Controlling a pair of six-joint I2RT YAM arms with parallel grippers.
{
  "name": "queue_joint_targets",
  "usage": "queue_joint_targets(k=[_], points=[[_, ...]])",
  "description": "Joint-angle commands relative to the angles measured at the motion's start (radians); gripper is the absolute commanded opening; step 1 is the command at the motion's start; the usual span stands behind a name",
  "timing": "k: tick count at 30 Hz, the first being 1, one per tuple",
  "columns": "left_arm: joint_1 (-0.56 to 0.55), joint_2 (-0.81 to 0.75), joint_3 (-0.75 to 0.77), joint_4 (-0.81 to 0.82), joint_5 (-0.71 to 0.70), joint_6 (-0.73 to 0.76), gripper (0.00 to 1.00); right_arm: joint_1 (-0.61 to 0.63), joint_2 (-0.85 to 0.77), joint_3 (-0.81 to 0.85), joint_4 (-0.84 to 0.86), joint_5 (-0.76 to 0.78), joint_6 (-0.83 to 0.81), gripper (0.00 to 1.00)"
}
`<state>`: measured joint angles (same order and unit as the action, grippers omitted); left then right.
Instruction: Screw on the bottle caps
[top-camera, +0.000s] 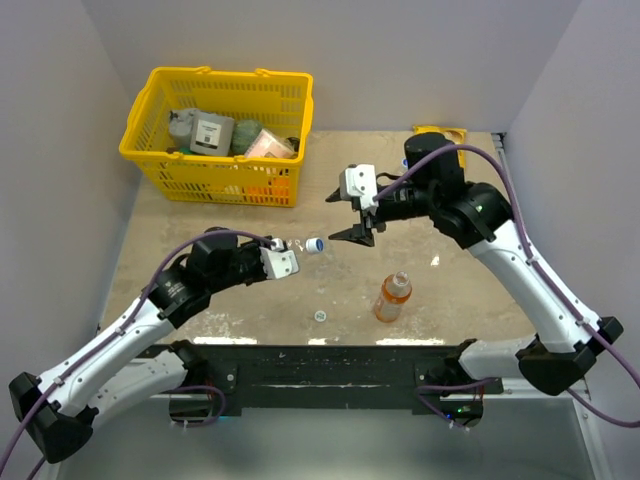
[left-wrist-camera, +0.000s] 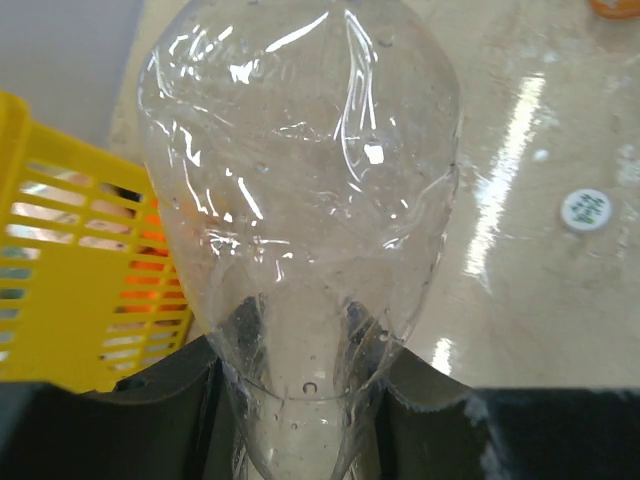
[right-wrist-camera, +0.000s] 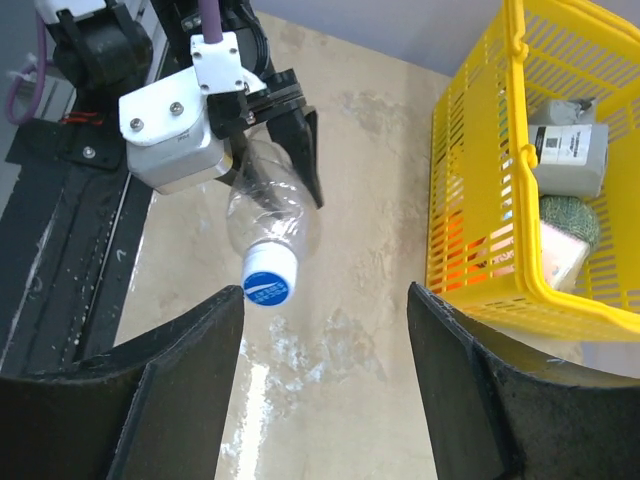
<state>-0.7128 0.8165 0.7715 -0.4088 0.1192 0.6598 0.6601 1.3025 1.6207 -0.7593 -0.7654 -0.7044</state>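
Observation:
My left gripper (top-camera: 283, 258) is shut on a clear bottle (left-wrist-camera: 300, 200), held lying sideways above the table, and its black fingers (left-wrist-camera: 150, 420) press the bottle's lower body. A blue cap (right-wrist-camera: 270, 282) sits on that bottle's neck and faces my right gripper (right-wrist-camera: 325, 340). That gripper is open with nothing between its fingers, a short way off the cap. An orange bottle (top-camera: 393, 297) stands upright near the front, right of centre. On the table in front of the held bottle lies a whitish cap (top-camera: 320, 315), which also shows in the left wrist view (left-wrist-camera: 586, 209).
A yellow basket (top-camera: 215, 135) with boxes and packets stands at the back left, close to the left arm's far side (left-wrist-camera: 70, 300). At the back right corner lies a small yellow object (top-camera: 440, 132). Grey walls close the table on three sides.

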Motion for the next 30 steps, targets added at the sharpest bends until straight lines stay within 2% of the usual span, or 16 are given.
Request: queue_joint_targets(k=[1,10,14,15,18,23,29,30], points=[[0.026,0.009,0.081,-0.082,0.148,-0.127,0.00,0.009,0.032,0.007,-0.029,-0.017,-0.052,0.68],[0.055,0.038,0.156,-0.102,0.237,-0.164,0.00,0.162,0.015,-0.048,-0.034,0.073,-0.144,0.68],[0.058,0.039,0.163,-0.102,0.240,-0.163,0.00,0.182,0.018,-0.056,-0.023,0.077,-0.127,0.65],[0.056,0.039,0.163,-0.099,0.240,-0.164,0.00,0.182,0.018,-0.055,-0.017,0.078,-0.119,0.60],[0.061,0.039,0.164,-0.097,0.244,-0.166,0.00,0.182,0.018,-0.058,0.012,0.090,-0.095,0.56],[0.065,0.038,0.166,-0.091,0.250,-0.167,0.00,0.184,0.011,-0.077,0.043,0.130,-0.075,0.55],[0.070,0.027,0.157,-0.067,0.258,-0.173,0.00,0.182,0.020,-0.091,0.060,0.149,-0.032,0.38],[0.070,0.026,0.155,-0.064,0.260,-0.173,0.00,0.182,0.023,-0.091,0.064,0.149,-0.023,0.28]])
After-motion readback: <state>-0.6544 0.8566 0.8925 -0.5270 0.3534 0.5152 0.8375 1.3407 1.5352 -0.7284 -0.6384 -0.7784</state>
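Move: The blue-topped cap, already on the neck of the bottle in the left hand, lies about 5 cm to the left of the open right hand, level with it fore and aft and some 8 cm below. From the left hand the same cap is roughly 9 cm to the right, level fore and aft and 3 cm higher. From the right hand, the loose white cap is about 5 cm back, 4 cm left and 32 cm down; the orange-banded bottle is 7 cm back, 12 cm right and 22 cm down. The capped bottle neck is met from both sides: the right hand sinks nearly 5 cm while going about 4 cm left and slightly back, its open fingers coming around the cap and then closing to pinch its sides. The left hand keeps its grip on the bottle, easing back about 2.5 cm and right 2 cm, dipping before it rises 2 cm and tipping some 15 degrees, then holding still. ##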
